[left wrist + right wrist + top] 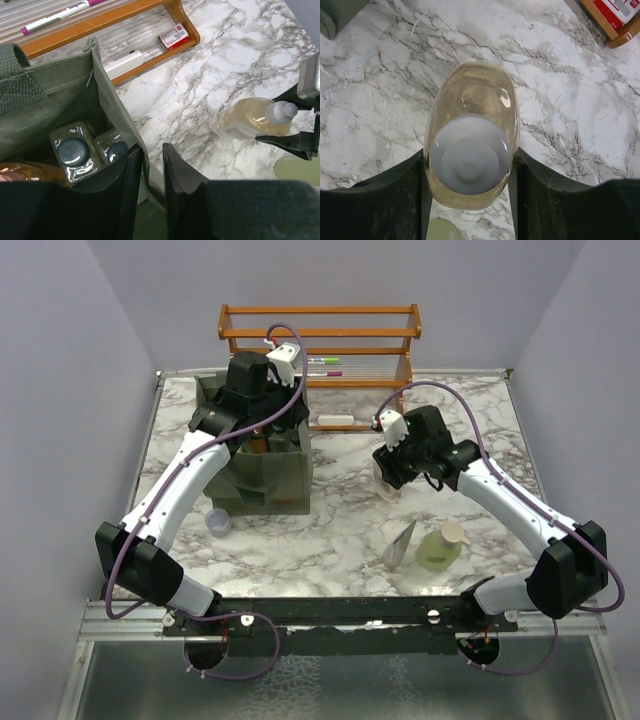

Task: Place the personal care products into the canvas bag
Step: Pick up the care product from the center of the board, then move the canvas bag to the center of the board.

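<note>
The olive canvas bag [272, 478] stands at left of centre. My left gripper [152, 151] hangs over its right rim, its jaws drawn close astride the fabric wall [112, 107]. Inside the bag lie two clear bottles with black caps [75, 150] and an orange bottle [27, 172]. My right gripper [470, 162] is shut on a clear amber-tinted bottle [470, 95] with a pale grey cap, right of the bag; both fingers press its sides. A pale green bottle [440, 548] and a grey pouch [400, 543] rest near the front right.
An orange-brown wooden rack [320, 340] with marker pens [325, 366] lines the back edge. A small lavender cup [218, 523] sits by the bag's front left corner. A red and white box [174, 36] lies on the rack's lowest shelf.
</note>
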### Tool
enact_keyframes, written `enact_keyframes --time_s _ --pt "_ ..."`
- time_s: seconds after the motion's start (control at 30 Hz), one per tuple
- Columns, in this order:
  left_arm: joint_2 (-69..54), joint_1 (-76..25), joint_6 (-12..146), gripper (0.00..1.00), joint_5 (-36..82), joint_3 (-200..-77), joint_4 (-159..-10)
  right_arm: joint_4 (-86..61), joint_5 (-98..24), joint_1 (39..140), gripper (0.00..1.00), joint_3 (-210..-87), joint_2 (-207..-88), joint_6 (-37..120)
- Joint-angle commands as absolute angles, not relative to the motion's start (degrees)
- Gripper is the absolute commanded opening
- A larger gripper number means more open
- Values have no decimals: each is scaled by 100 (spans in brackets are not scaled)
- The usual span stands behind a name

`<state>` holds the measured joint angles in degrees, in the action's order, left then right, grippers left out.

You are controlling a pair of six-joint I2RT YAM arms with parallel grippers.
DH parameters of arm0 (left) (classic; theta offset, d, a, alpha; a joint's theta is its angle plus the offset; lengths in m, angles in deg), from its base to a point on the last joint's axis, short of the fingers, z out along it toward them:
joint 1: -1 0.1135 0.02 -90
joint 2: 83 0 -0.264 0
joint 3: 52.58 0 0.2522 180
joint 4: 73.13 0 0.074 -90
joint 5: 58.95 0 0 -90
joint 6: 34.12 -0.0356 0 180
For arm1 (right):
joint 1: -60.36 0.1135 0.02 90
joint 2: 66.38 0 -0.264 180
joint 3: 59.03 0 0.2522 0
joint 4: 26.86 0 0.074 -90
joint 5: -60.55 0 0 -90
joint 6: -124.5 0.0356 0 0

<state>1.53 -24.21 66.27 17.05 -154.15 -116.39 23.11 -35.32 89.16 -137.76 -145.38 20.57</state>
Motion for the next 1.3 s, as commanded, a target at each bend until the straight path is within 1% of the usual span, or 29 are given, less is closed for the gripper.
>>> enact_keyframes --time_s 0.0,0.17,0.23,0.27,0.5,1.27 --pt "212 -2496 6714 21 1823 -15334 -11525 1767 -3813 8858 2 -13822 -14201 1948" --pt "221 -2527 6853 10 1664 -15374 -11473 1758 -3875 8827 2 -13805 -14214 1939" --pt "244 -2536 6965 2 1554 -15403 -11442 1757 -3892 8816 2 -13816 -14207 1931" --pt "257 -2541 7028 0 1478 -15417 -11428 1768 -3911 8807 2 -13818 -14206 1926" --pt "366 -2616 7408 0 1197 -15529 -11335 1818 -3982 8739 2 -13828 -14163 1862" --pt "925 -3243 7547 0 1022 -16357 -11314 1803 -4099 8270 2 -13680 -13819 1868"
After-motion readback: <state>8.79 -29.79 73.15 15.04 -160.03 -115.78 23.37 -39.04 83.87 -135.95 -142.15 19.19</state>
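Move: The canvas bag's right rim sits right between my left fingertips, not yet gripped; the dark-capped bottles in the bag are some 5 cm to their left and 10 cm below, about level ahead, and the white eraser is 12 cm ahead, 6 cm right, 27 cm below. From my right hand, which already holds the pale bottle, the bag's opening is about 27 cm left, 6 cm ahead and 12 cm above; the red-white box is 17 cm ahead, 1 cm right, 14 cm below. I shut my left fingers onto the canvas bag's right rim, pinching the fabric, then pull it about 6 cm to the right, away from the bag's middle, with hardly any change in height. My right hand keeps its grip on the pale bottle, sinks a touch at first and later drifts some 2 cm to the right, away from the bag. ##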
